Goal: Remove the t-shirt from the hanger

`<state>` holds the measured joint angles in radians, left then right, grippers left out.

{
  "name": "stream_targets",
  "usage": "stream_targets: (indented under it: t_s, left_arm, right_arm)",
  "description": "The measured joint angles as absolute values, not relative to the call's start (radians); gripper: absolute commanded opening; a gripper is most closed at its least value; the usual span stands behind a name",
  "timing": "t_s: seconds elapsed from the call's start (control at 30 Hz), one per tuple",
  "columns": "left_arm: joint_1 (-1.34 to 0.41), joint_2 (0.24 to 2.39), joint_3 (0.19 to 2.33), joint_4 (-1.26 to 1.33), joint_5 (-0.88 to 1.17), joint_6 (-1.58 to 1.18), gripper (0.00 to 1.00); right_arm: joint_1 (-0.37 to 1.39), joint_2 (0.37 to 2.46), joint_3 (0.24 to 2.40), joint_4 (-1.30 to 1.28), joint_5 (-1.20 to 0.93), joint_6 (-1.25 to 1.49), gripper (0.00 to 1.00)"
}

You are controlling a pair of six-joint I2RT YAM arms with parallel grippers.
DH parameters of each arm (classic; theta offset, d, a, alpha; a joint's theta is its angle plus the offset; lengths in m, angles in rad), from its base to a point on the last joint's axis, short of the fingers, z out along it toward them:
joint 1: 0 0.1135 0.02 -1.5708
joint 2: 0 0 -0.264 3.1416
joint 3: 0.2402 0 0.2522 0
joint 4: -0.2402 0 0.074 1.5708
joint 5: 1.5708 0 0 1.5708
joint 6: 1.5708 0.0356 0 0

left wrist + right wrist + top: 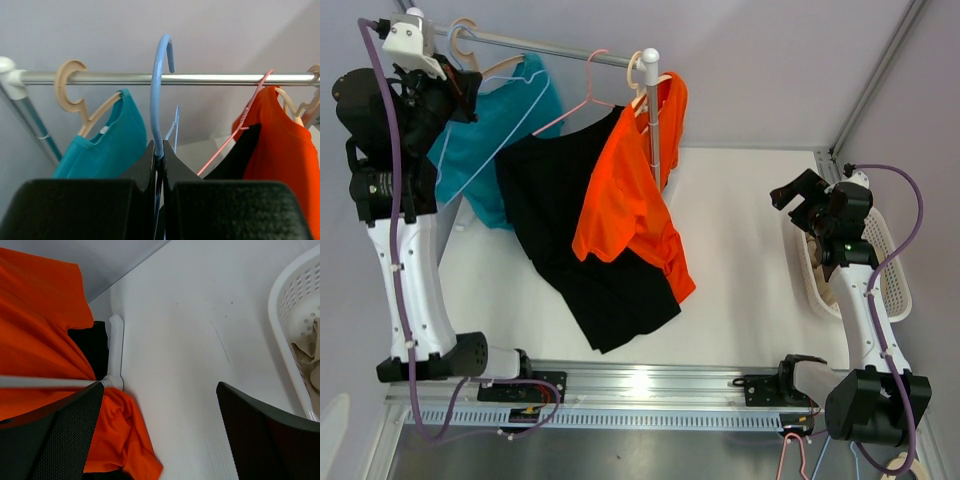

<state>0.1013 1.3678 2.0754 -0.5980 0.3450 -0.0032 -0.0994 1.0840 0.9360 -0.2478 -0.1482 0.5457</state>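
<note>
A metal rail (540,45) carries three shirts: a teal t-shirt (485,140) on a beige hanger (75,100), a black t-shirt (570,240) on a pink hanger (585,95), and an orange t-shirt (625,200) on a beige hanger. My left gripper (470,85) is up by the rail, shut on the neck of a light blue hanger (157,90); its fingertips (158,145) pinch just under the hook. The hook rises above the rail (200,78). My right gripper (795,195) is open and empty over the white table (200,340), right of the orange shirt (40,330).
A white laundry basket (895,290) with beige cloth (307,350) in it stands at the table's right edge. The rack's white upright post (652,120) and its foot (115,355) stand among the shirts. The black and orange shirts trail onto the table.
</note>
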Motion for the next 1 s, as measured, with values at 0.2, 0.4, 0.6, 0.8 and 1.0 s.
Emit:
stream_targets:
  t_s: [0.2, 0.4, 0.6, 0.8, 1.0]
  left_arm:
    - [0.222, 1.491, 2.084, -0.534, 0.571, -0.086, 0.01]
    - [0.236, 1.67, 2.202, -0.451, 0.696, -0.155, 0.01]
    - [0.236, 1.863, 2.417, -0.386, 0.746, -0.238, 0.01]
    - [0.207, 1.905, 2.417, -0.387, 0.709, -0.241, 0.01]
    - [0.155, 1.915, 2.409, -0.422, 0.679, -0.202, 0.01]
  right_arm:
    - [-0.099, 1.084, 0.936, -0.248, -0.148, 0.545, 1.0]
    - [-0.095, 1.087, 0.936, -0.247, -0.147, 0.545, 0.99]
    - [-0.086, 1.094, 0.936, -0.247, -0.144, 0.54, 0.99]
    - [-0.076, 1.094, 0.936, -0.247, -0.136, 0.538, 0.99]
    - [-0.068, 1.094, 0.936, -0.247, -0.134, 0.538, 1.0]
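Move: The left hand pinches the empty blue hanger just below its hook, and the free stretch of rail it is bound for lies some 19 cm ahead, about 5 cm to the right and nearly level. Beside that stretch, the beige hanger is about 24 cm ahead and 8 cm left, with the teal shirt some 15 cm below the hand, 20 cm ahead and 2 cm left; the pink hanger is roughly 17 cm ahead and 23 cm right. From the right hand, the stretch is about 18 cm farther out, 52 cm left and 30 cm higher. The left hand carries the blue hanger forward about 15 cm to the rail, into the gap between the beige and pink hangers, easing off as it gets near and sinking some 5 cm overall, with a brief small rise midway. On the way the wrist turns about 15 degrees clockwise and rolls a little with its left side going down, while the shut fingers keep their pinch below the hook, which stands above rail height; whether the hook touches the rail can't be seen. ##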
